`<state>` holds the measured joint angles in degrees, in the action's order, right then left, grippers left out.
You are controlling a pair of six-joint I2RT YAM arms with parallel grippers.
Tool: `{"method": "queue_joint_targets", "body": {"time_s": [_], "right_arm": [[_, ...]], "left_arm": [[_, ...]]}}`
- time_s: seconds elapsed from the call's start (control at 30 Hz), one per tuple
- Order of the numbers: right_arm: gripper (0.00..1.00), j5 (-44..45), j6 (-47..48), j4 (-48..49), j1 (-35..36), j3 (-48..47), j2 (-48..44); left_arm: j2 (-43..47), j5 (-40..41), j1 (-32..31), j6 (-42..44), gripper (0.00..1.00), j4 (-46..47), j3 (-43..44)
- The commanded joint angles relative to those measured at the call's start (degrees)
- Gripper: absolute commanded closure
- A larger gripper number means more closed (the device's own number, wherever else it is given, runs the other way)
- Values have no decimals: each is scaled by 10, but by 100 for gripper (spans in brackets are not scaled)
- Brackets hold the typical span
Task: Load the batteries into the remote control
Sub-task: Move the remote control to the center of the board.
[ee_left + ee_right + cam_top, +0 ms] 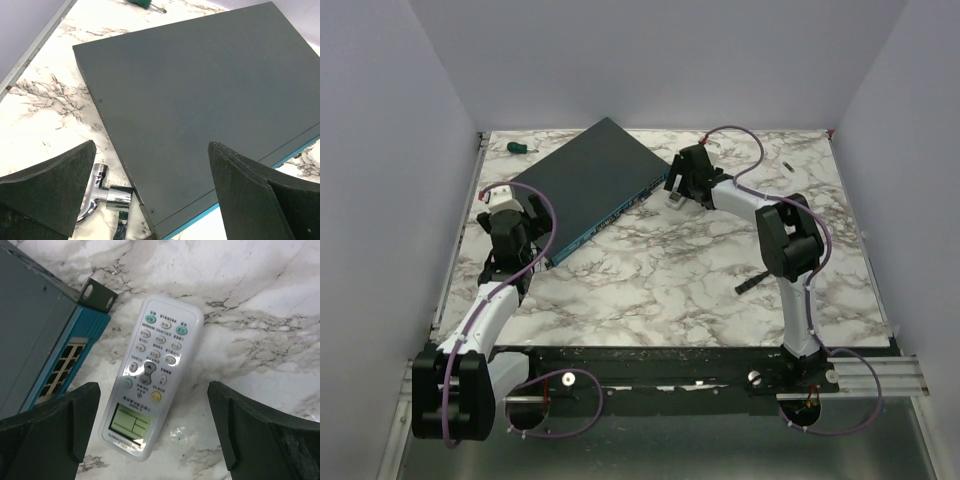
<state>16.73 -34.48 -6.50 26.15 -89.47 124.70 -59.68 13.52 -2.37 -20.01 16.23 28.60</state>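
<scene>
The remote control [152, 375], slim and white, lies face up on the marble, its small screen end nearest my right wrist camera and its buttons pointing away. My right gripper [152, 432] hovers over that screen end, open, with the handset nearer the left finger [55, 430] and touching neither. From above, only a white sliver of the remote control [676, 198] shows under the right gripper [680, 185]. My left gripper [152, 192] is open above the near corner of the dark box [200, 100], holding nothing. The batteries are out of view.
The big dark flat box [590, 185] with a blue edge [75, 347] lies just left of the remote. A chrome fitting [105, 192] sits by the box's corner. A green screwdriver [520, 147] lies far left, a black T-shaped tool [752, 283] beside the right arm.
</scene>
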Motion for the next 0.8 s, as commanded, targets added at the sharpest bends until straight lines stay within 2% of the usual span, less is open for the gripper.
{"method": "queue_joint_targets", "body": {"time_s": [0.0, 0.2, 0.37, 0.47, 0.57, 0.63, 0.77], "right_arm": [[2, 69, -1, -48, 16, -54, 41], [13, 120, 18, -89, 37, -92, 77], [35, 147, 31, -108, 46, -92, 85], [42, 153, 42, -111, 53, -78, 78], [45, 149, 48, -107, 57, -39, 53], [48, 134, 73, -69, 62, 19, 16], [59, 50, 141, 12, 70, 141, -72]], "left_arm": [[-9, 10, 2, -5, 1, -21, 25], [-12, 7, 3, -7, 1, -21, 28], [-29, -10, 6, -17, 1, -27, 40], [-37, -13, 9, -20, 1, -35, 47], [-37, -16, 10, -21, 1, -36, 47], [-36, -23, 11, -22, 2, -35, 45], [-27, -43, 11, -27, 1, -22, 34]]}}
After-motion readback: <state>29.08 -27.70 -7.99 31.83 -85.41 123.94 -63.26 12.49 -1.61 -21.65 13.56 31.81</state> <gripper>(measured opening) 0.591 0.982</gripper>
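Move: The remote control lies under and just beyond the right hand's open fingers: its middle is about 3 cm ahead, 1 cm to the right and 2 cm below. The big dark box is centred some 19 cm to the hand's left and 3 cm ahead, about 1 cm lower. From the left hand, the remote control is roughly 19 cm ahead, 31 cm right and 14 cm down. The right hand sinks 1.5 cm, rolls 15 degrees left-side-down, pinches the remote control and draws back 4 cm. ##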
